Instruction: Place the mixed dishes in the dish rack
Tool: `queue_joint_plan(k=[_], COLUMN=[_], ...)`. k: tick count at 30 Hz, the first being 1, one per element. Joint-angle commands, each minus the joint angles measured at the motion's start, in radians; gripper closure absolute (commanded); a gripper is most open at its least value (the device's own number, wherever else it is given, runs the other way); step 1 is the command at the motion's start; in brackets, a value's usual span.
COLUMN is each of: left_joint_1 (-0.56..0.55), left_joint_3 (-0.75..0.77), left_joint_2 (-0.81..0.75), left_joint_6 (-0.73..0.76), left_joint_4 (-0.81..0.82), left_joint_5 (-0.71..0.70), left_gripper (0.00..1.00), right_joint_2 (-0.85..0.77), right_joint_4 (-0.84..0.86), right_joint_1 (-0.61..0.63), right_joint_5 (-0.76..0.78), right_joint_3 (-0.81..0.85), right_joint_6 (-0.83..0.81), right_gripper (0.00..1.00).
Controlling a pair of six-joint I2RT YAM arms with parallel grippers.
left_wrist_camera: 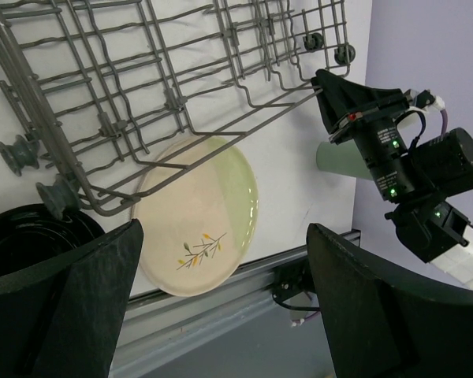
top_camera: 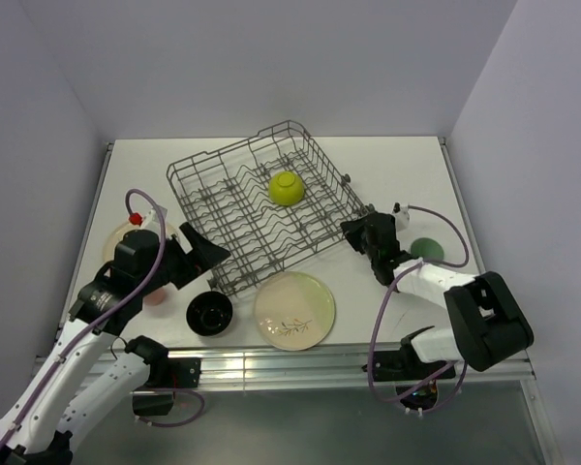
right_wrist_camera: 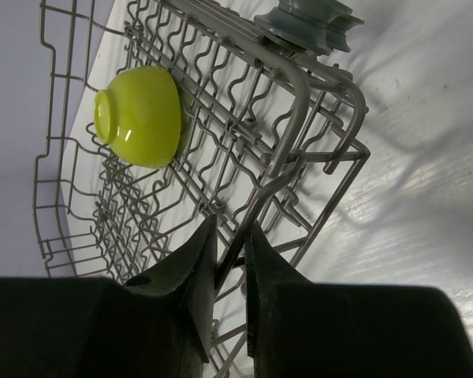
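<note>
The grey wire dish rack point(top_camera: 234, 196) sits skewed on the table with the lime-green bowl point(top_camera: 287, 187) inside. My right gripper point(top_camera: 353, 228) is at the rack's right corner; in the right wrist view its fingers point(right_wrist_camera: 197, 260) pinch a rim wire of the rack point(right_wrist_camera: 288, 130). My left gripper point(top_camera: 208, 254) hangs open over the rack's near-left corner, nothing between its fingers point(left_wrist_camera: 87, 291). The leaf-sprig plate point(top_camera: 293, 309) and the black bowl point(top_camera: 209, 313) lie in front of the rack. A mint-green cup point(top_camera: 427, 248) lies to the right of it.
A second cream plate point(top_camera: 111, 237) lies at the left, partly under my left arm, with a coral-pink cup point(top_camera: 155, 294) beside it. The table's metal front rail point(top_camera: 300, 363) runs just beyond the plate. Purple walls close in on both sides.
</note>
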Motion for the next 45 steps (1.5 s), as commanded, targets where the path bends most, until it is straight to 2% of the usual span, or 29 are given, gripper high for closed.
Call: queue_joint_plan(k=[1, 10, 14, 23, 26, 28, 32, 34, 40, 45], left_joint_1=[-0.004, -0.004, -0.003, -0.003, -0.003, -0.004, -0.004, -0.004, -0.004, -0.016], left_joint_3=[0.003, 0.050, 0.058, 0.043, 0.041, 0.050, 0.086, 0.096, 0.043, 0.006], left_joint_2=[-0.021, -0.027, 0.009, 0.048, 0.074, 0.099, 0.142, 0.165, 0.177, 0.216], left_joint_6=[0.003, 0.013, 0.005, 0.030, 0.023, 0.025, -0.009, -0.027, -0.090, -0.154], left_joint_4=[0.009, -0.082, -0.138, -0.118, -0.129, -0.132, -0.192, -0.233, -0.250, -0.258], left_joint_5=[-0.023, -0.114, -0.174, -0.236, -0.317, -0.329, -0.392, -0.418, -0.449, -0.480], left_gripper=[0.08, 0.08, 0.09, 0.11, 0.18, 0.29, 0.42, 0.43, 0.37, 0.43], right_joint_2=[-0.036, -0.008, -0.013, -0.120, -0.145, -0.149, -0.164, -0.166, -0.178, -0.188], right_joint_4=[0.029, 0.036, 0.043, -0.003, -0.002, -0.002, 0.009, 0.007, 0.024, 0.043], right_joint_1=[0.085, 0.250, 0.280, 0.280, 0.280, 0.277, 0.274, 0.272, 0.269, 0.266], right_joint_5=[-0.036, 0.035, 0.058, 0.115, 0.125, 0.128, 0.133, 0.133, 0.132, 0.125], right_joint_3=[-0.005, -0.013, -0.039, -0.106, -0.134, -0.146, -0.160, -0.157, -0.158, -0.175], right_joint_6=[0.005, 0.082, 0.108, 0.065, 0.067, 0.068, 0.076, 0.076, 0.076, 0.076], right_gripper=[1.00, 1.00, 1.00, 0.98, 1.00, 1.00, 1.00, 1.00, 1.00, 1.00])
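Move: The right hand still grips the dish rack's near right corner. From it the lime bowl lies about 14 cm ahead and 20 cm left at much the same height, the plate some 18 cm back and 17 cm left, 8 cm lower. From the open left hand the rack's near left corner is about 14 cm below, 4 cm right and 1 cm back; the black bowl sits 5 cm back, level sideways, 19 cm below. Right hand drags the rack back and left some 7 cm; the left sinks leftward towards its corner, part-closing. ##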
